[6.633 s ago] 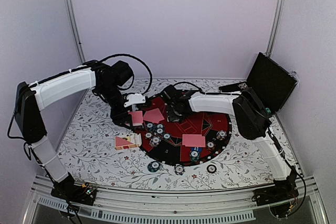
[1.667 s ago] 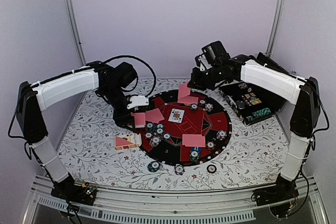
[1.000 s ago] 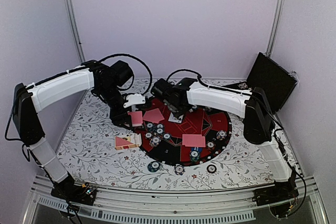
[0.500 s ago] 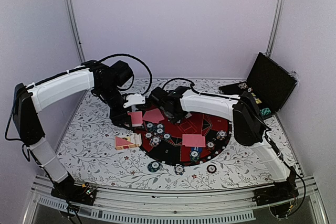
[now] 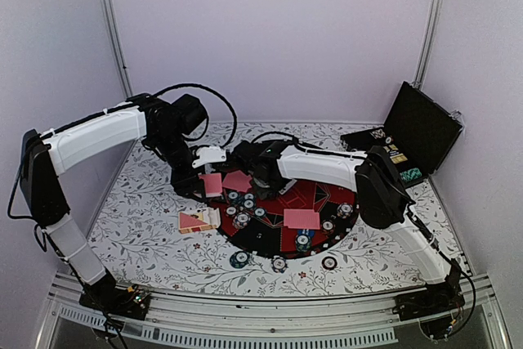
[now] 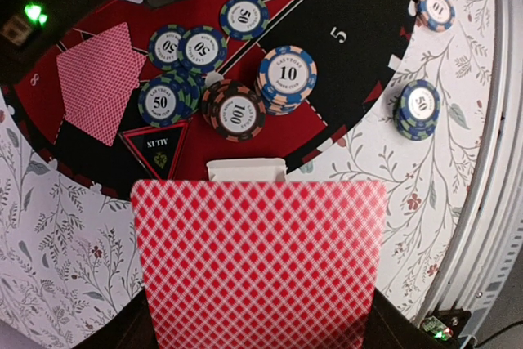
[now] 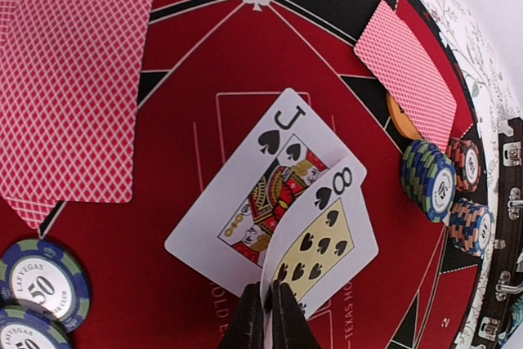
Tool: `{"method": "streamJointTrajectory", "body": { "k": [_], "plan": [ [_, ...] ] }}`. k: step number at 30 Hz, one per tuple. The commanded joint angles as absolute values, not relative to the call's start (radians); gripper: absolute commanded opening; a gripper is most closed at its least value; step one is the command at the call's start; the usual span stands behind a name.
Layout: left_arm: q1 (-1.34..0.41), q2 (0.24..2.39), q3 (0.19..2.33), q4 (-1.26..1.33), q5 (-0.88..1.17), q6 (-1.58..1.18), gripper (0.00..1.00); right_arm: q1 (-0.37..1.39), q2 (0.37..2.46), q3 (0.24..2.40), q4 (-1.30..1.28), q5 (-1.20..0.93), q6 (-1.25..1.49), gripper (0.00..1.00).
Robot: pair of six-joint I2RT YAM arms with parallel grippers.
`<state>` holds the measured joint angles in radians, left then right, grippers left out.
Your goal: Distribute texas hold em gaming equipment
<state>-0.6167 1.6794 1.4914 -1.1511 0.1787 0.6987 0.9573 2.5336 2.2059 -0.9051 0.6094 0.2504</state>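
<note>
My left gripper (image 5: 204,179) hangs over the left edge of the round mat (image 5: 331,194), shut on red-backed playing cards (image 6: 257,263) that fill the lower part of the left wrist view and hide the jaws. Below them lie several poker chips (image 6: 288,79) and a face-down card (image 6: 98,79). My right gripper (image 7: 274,316) is low over the mat's centre. Its fingers are pinched on the curled edge of a face-up eight of spades (image 7: 327,239), which overlaps a jack of spades (image 7: 245,190).
The black case (image 5: 421,128) stands open at the back right. Face-down cards (image 5: 301,218) and chip stacks (image 7: 433,179) dot the mat. A card box lies left of it. Loose chips (image 5: 239,260) sit on the flowered cloth near the front.
My right arm has swung from the mat's back edge to its centre and edged left, lowering over the face-up cards. The left arm has stayed put with its cards.
</note>
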Motion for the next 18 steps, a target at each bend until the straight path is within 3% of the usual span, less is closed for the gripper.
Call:
{"method": "streamJointTrajectory", "body": {
  "k": [1, 5, 15, 18],
  "plan": [
    [-0.609, 1.679, 1.519, -1.169, 0.197, 0.700, 0.00, 0.947, 2.555, 2.232, -0.874, 0.527, 0.282, 0.19],
    [-0.609, 1.679, 1.519, -1.167, 0.197, 0.699, 0.00, 0.928, 2.549, 2.228, -0.889, 0.492, 0.321, 0.28],
    [-0.611, 1.678, 1.519, -1.165, 0.196, 0.699, 0.00, 0.848, 2.359, 2.059, -0.752, 0.181, 0.413, 0.33],
    [-0.611, 1.677, 1.521, -1.164, 0.195, 0.698, 0.00, 0.817, 2.276, 1.987, -0.686, 0.051, 0.451, 0.43]
  ]
}}
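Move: The right hand pinches the eight of spades by its edge, low over the mat. The jack of spades it goes onto lies about 4 cm ahead, 2 cm left and 3 cm below. The left face-down cards are some 11 cm left and 4 cm ahead, the small 50 chips about 8 cm left and 3 cm back, and the far face-down card 12 cm ahead and 2 cm right. From the left hand, the jack is roughly 14 cm ahead, 17 cm right and 14 cm below. The right hand opens its fingers from nearly shut to about a third and lets go of the eight of spades over the jack's near right part, sinking some 1.5 cm before coming back up by about 1 cm. Staying almost in place over the mat, it rolls its left side up and tips its fingers more steeply down, some 25 degrees in all, ending with the parted fingertips by the eight's near edge. ##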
